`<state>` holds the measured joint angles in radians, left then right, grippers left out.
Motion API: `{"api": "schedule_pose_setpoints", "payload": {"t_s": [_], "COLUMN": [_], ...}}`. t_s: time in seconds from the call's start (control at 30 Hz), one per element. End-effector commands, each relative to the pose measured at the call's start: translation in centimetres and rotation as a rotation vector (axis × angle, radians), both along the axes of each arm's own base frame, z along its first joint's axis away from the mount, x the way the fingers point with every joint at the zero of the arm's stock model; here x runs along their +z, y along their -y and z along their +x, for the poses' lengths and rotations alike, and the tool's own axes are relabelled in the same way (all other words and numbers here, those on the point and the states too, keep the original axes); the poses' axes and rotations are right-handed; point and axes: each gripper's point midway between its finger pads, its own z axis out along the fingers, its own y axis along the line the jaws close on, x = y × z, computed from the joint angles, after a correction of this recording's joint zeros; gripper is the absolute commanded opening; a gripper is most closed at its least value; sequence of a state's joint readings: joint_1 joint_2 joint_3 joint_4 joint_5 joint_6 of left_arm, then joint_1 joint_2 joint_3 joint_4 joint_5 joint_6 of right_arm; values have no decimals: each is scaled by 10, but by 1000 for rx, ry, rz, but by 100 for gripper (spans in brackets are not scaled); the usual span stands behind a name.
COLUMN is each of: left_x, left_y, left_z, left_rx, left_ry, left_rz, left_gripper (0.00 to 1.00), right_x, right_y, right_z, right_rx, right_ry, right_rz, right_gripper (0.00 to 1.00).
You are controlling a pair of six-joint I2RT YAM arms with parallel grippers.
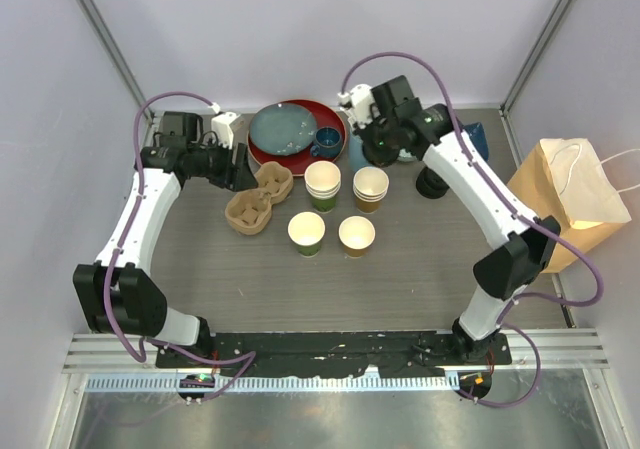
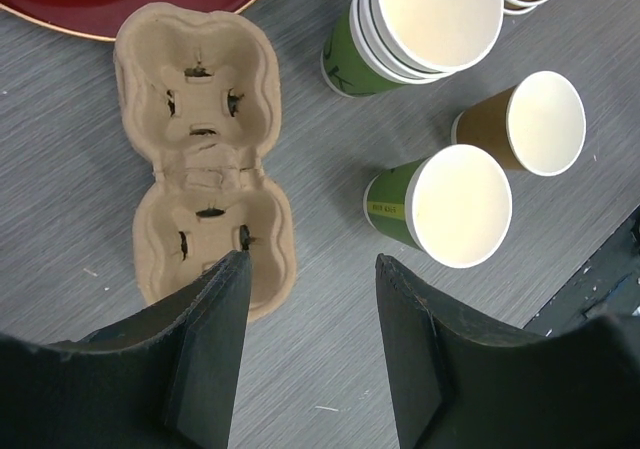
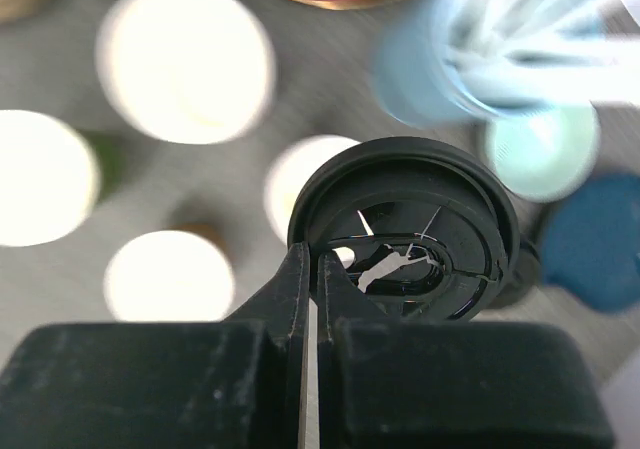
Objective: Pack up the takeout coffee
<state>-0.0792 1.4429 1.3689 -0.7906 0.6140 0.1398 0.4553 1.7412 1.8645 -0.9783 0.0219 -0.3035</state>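
Observation:
The takeout coffee stands as two single paper cups with open tops at mid-table: a green-sided cup and a brown-sided cup. A round black plastic lid hangs in the air over the cups, and my right gripper is shut on its rim. My left gripper hovers open over the table, with nothing between its fingers. It is near a two-cup cardboard carrier.
Two lidless cup stacks stand behind the single cups. A red plate lies at the back. A blue cup of straws is blurred beneath the right wrist. A brown paper bag sits at the right edge.

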Motion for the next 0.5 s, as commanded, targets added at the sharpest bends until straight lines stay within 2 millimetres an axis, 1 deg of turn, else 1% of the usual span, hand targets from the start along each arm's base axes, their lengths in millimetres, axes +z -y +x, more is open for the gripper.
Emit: {"api": "schedule_pose_setpoints", "payload": {"t_s": [0.0,0.03,0.07,0.1,0.13,0.17,0.2,0.23,0.27,0.3,0.33,0.37,0.47], "left_x": [6,5,5,5,6,7,6,6,6,6,6,7,6], "left_y": [-11,-12,-13,-16,-16,-17,-20,-21,-21,-21,-21,-20,-20], "left_z": [1,1,1,2,1,1,1,0,0,0,-1,-2,-2], "left_rx": [22,26,29,38,37,41,47,50,49,49,47,43,38], "left_ry": [16,13,11,10,9,10,8,5,6,5,6,9,9], "left_rz": [1,-1,-3,-7,-11,-12,-12,-17,-17,-20,-19,-24,-27], "left_gripper": [57,57,57,57,57,57,57,57,57,57,57,57,57], "right_x": [32,28,26,27,13,18,13,6,-12,-10,-16,-26,-44], "right_y": [-70,-89,-114,-129,-142,-161,-171,-175,-182,-191,-190,-194,-197], "right_z": [-61,-71,-87,-95,-100,-114,-120,-128,-128,-136,-141,-141,-150], "right_rx": [167,216,280,324,348,402,422,437,437,459,458,461,471], "right_ry": [-31,-65,-79,-93,-142,-155,-178,-215,-255,-256,-285,-306,-351], "right_rz": [137,173,191,210,200,217,208,183,148,139,110,89,54], "right_gripper": [1,1,1,1,1,1,1,1,1,1,1,1,1]}}
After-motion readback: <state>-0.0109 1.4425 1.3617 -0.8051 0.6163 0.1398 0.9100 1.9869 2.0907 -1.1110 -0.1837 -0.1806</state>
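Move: The green cup to be lidded stands some 14 cm back and 19 cm left of the right hand, its middle about 15 cm lower. The brown cup is level with that cup, about 12 cm to its right. The green cup stack stands 12 cm farther out and 4 cm to the right of the green cup; the brown cup stack is almost under the right hand, 2 cm back and 2 cm left. From the left hand, the green cup is about 8 cm back and 16 cm right. Still pinching the black lid in nearly shut fingers, the right hand swings fast to the left and back, about 25 cm in all, to the green cup, turning nearly 30 degrees counter-clockwise. It rises a couple of centimetres at first, then sinks about 6 cm towards the cup's rim, fingers tipping steeper. The left hand, empty and open, shifts about 2 cm left, out of the way. ##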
